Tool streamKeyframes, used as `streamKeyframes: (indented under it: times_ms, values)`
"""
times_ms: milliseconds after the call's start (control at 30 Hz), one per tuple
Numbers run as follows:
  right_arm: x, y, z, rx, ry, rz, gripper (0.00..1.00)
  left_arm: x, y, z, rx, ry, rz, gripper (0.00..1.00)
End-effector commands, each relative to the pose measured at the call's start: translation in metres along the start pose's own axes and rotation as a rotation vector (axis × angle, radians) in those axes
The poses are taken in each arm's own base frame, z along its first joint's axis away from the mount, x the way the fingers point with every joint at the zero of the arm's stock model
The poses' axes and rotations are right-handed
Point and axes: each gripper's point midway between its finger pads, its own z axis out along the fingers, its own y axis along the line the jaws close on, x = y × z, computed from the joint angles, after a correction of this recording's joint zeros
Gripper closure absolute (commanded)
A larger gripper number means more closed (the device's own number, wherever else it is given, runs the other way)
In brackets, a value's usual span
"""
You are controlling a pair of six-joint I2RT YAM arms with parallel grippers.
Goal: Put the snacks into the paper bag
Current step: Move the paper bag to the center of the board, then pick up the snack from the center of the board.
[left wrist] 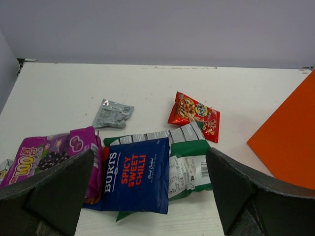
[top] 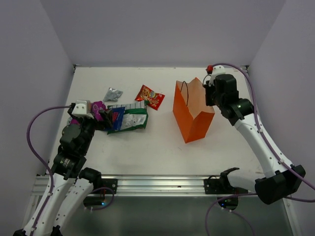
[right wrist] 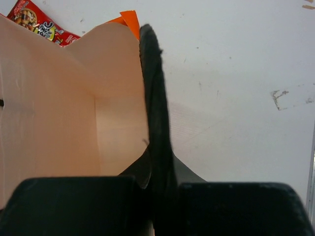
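The orange paper bag (top: 193, 112) stands upright at the right of the table, its mouth open upward. My right gripper (top: 210, 93) is shut on the bag's right rim; in the right wrist view its fingers (right wrist: 153, 98) pinch the edge of the pale inner wall (right wrist: 64, 108). The snacks lie to the left: a red packet (top: 149, 97), a silver-grey one (top: 112, 94), a green-and-white one (top: 134, 118), a dark blue one (top: 116, 119) on top of it, and a magenta one (top: 98, 109). My left gripper (left wrist: 150, 164) hangs open over the blue packet (left wrist: 135, 176), with nothing between its fingers.
Pale walls close the table (top: 147, 147) on the left, back and right. A metal rail (top: 157, 183) runs along the near edge by the arm bases. The red packet (right wrist: 37, 22) shows beyond the bag's far rim in the right wrist view.
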Motion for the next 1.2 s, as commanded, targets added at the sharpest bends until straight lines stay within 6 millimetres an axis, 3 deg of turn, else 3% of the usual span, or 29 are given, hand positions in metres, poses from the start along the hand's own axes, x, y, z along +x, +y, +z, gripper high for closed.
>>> streamKeyframes:
  times_ms: [0, 167, 233, 367, 600, 733, 767, 800, 867, 1000, 1167]
  values:
    - [-0.033, -0.007, -0.025, 0.012, -0.115, 0.018, 1.00, -0.010, -0.001, 0.007, -0.010, -0.027, -0.010, 0.00]
    - [-0.041, -0.009, -0.035, 0.015, -0.137, 0.018, 1.00, -0.010, 0.010, 0.011, -0.109, 0.045, -0.056, 0.00]
    - [-0.041, -0.010, -0.038, 0.017, -0.146, 0.021, 1.00, -0.014, 0.007, 0.017, -0.108, 0.075, -0.062, 0.00]
    - [-0.039, -0.008, -0.036, 0.010, -0.143, 0.021, 1.00, -0.003, -0.010, 0.032, -0.049, 0.176, -0.079, 0.00]
    - [-0.033, -0.013, -0.039, 0.038, -0.117, 0.022, 1.00, 0.054, -0.024, 0.073, -0.049, 0.465, -0.054, 0.00]
    - [-0.035, -0.024, -0.045, 0.093, -0.119, 0.025, 1.00, 0.071, -0.029, 0.090, -0.150, 0.559, 0.064, 0.00]
    - [-0.036, -0.026, -0.046, 0.103, -0.120, 0.022, 1.00, 0.079, -0.046, 0.093, -0.136, 0.589, 0.116, 0.00]
    - [-0.035, -0.029, -0.047, 0.120, -0.121, 0.022, 1.00, 0.079, -0.047, 0.096, -0.177, 0.577, 0.151, 0.00]
    - [-0.033, -0.034, -0.046, 0.146, -0.117, 0.019, 1.00, 0.092, -0.072, 0.102, -0.149, 0.597, 0.195, 0.00]
    - [-0.023, -0.044, -0.042, 0.214, -0.077, 0.009, 1.00, 0.106, -0.091, 0.115, -0.214, 0.598, 0.327, 0.00]
    - [-0.021, -0.043, -0.040, 0.209, -0.074, 0.015, 1.00, 0.137, -0.121, 0.129, -0.276, 0.602, 0.543, 0.00]
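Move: Some 38 cm to the right of the open left hand, 11 cm farther out and 16 cm lower is the middle of the paper bag; near that way, on the board about 27 cm down, the green snack bag lies 14 cm ahead and 8 cm right, the red packet 28 cm ahead and 19 cm right. The right hand already pinches the bag's right handle, with the bag's middle about 8 cm left, 1 cm ahead and 14 cm below. Sweeping in towards the paper bag with fingers wide open, the left hand first goes forward and down, then mostly right and still down, over the green snack bag: about 16 cm right, 13 down and 9 forward in all, tipping down some 35 degrees and rolling its left side up. The right hand keeps its pinch on the handle, rises about 3 cm, then carries it nearly 4 cm right with a slight clockwise turn. ##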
